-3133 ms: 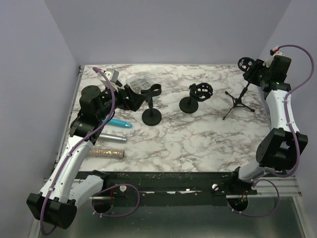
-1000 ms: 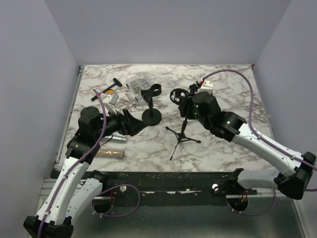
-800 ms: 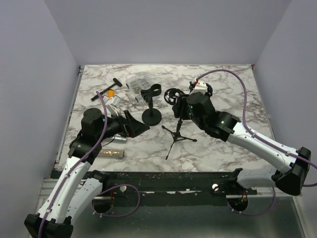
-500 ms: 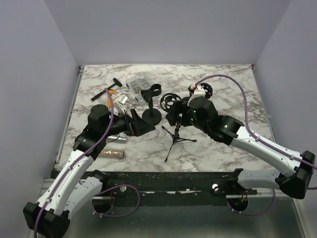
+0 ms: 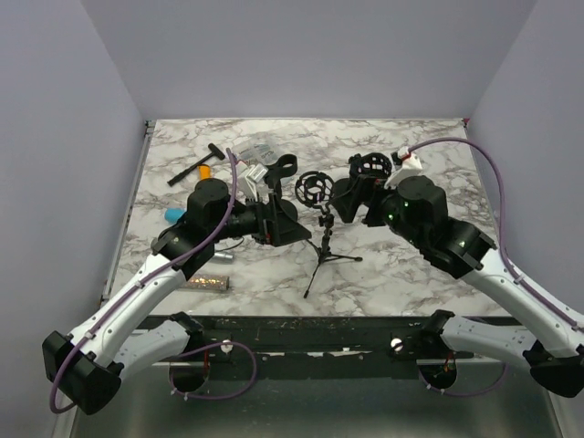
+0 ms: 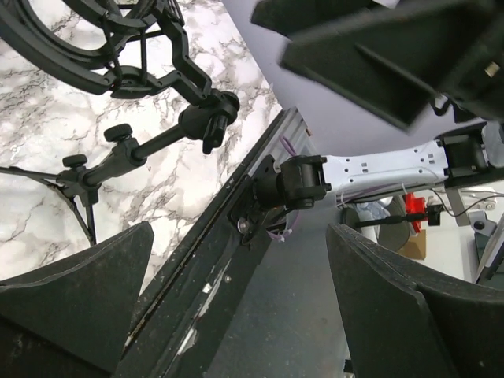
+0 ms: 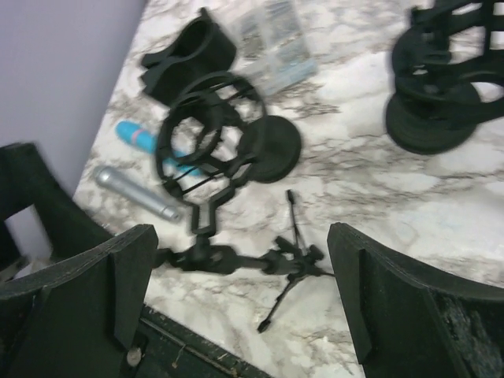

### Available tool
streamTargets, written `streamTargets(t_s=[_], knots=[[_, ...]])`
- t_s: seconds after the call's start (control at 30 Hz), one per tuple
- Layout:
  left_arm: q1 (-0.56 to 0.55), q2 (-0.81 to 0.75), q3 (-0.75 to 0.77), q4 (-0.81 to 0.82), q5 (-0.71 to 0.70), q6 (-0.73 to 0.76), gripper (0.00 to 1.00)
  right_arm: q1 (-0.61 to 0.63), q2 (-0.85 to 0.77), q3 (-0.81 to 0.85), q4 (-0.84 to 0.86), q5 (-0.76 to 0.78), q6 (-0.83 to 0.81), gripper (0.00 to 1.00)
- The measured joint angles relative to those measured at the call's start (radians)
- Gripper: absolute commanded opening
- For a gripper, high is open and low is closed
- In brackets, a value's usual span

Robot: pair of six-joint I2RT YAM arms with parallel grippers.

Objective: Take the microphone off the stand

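A black tripod stand (image 5: 324, 246) stands at the table's middle, with an empty ring shock mount (image 5: 316, 188) on top. No microphone sits in it. A silver microphone (image 5: 212, 256), a blue one (image 5: 172, 216) and a glittery one (image 5: 203, 284) lie on the table at the left. My left gripper (image 5: 285, 228) is open just left of the stand; its view shows the mount (image 6: 94, 47) at upper left. My right gripper (image 5: 349, 203) is open just right of the mount and apart from it. Its view shows the ring (image 7: 206, 140), the tripod (image 7: 291, 264), the silver microphone (image 7: 138, 193) and the blue one (image 7: 140, 138).
A clip stand (image 5: 279, 167) on a round base stands behind my left gripper and shows in the right wrist view (image 7: 189, 51). A second shock-mount stand (image 5: 372, 169) stands behind my right gripper. A plastic bag (image 5: 255, 151) and a black tool (image 5: 196, 169) lie at the back left.
My right arm brought the tripod stand from the back right to the middle, let go of it and drew back to the right. My left gripper moved right, up to the stand.
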Motion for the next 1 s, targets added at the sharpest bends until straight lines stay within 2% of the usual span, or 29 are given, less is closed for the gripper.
streamTargets(t_s=[0.2, 0.3, 0.4, 0.63, 0.77, 0.9, 1.0], knots=[[-0.045, 0.026, 0.022, -0.002, -0.034, 0.000, 0.93, -0.304, 0.001, -0.078, -0.001, -0.159, 0.025, 0.94], [-0.065, 0.026, 0.025, -0.002, -0.051, 0.000, 0.93, -0.388, 0.007, -0.119, -0.002, -0.257, 0.056, 0.93], [-0.079, 0.026, 0.025, -0.004, -0.067, 0.000, 0.93, -0.418, 0.029, -0.157, 0.009, -0.362, 0.094, 0.83], [-0.089, 0.022, 0.025, -0.011, -0.093, 0.000, 0.93, -0.424, 0.124, -0.309, 0.123, -0.614, 0.239, 0.76], [-0.092, 0.013, 0.021, -0.013, -0.103, 0.000, 0.93, -0.424, 0.138, -0.339, 0.169, -0.687, 0.310, 0.71], [-0.095, -0.001, 0.010, -0.016, -0.106, 0.000, 0.93, -0.422, 0.148, -0.339, 0.233, -0.725, 0.351, 0.71], [-0.096, -0.003, 0.006, -0.016, -0.107, 0.000, 0.93, -0.421, 0.155, -0.347, 0.267, -0.737, 0.366, 0.64]])
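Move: The microphone stand the right hand goes for is the small tripod. The middle of its stem is about 6 cm left of that hand, 1 cm ahead and 14 cm below. Its empty cage holder sits about 8 cm left, 4 cm ahead and 2 cm lower. The round-based cage stand is some 14 cm ahead and 3 cm right, its middle 16 cm below. From the left hand, the tripod stem is roughly 7 cm ahead, 7 cm right and 12 cm below. No contact is seen yet: the empty right hand drops towards the tripod stem, ending nearly 13 cm lower. It first swings out forward and to the right by 5 to 7 cm, then comes back left and down, tipping its fingers some 35 degrees downward and rolling its left side up while the wide-open gap narrows by nearly a third. The left hand, still open, only eases a centimetre or so right and back. ##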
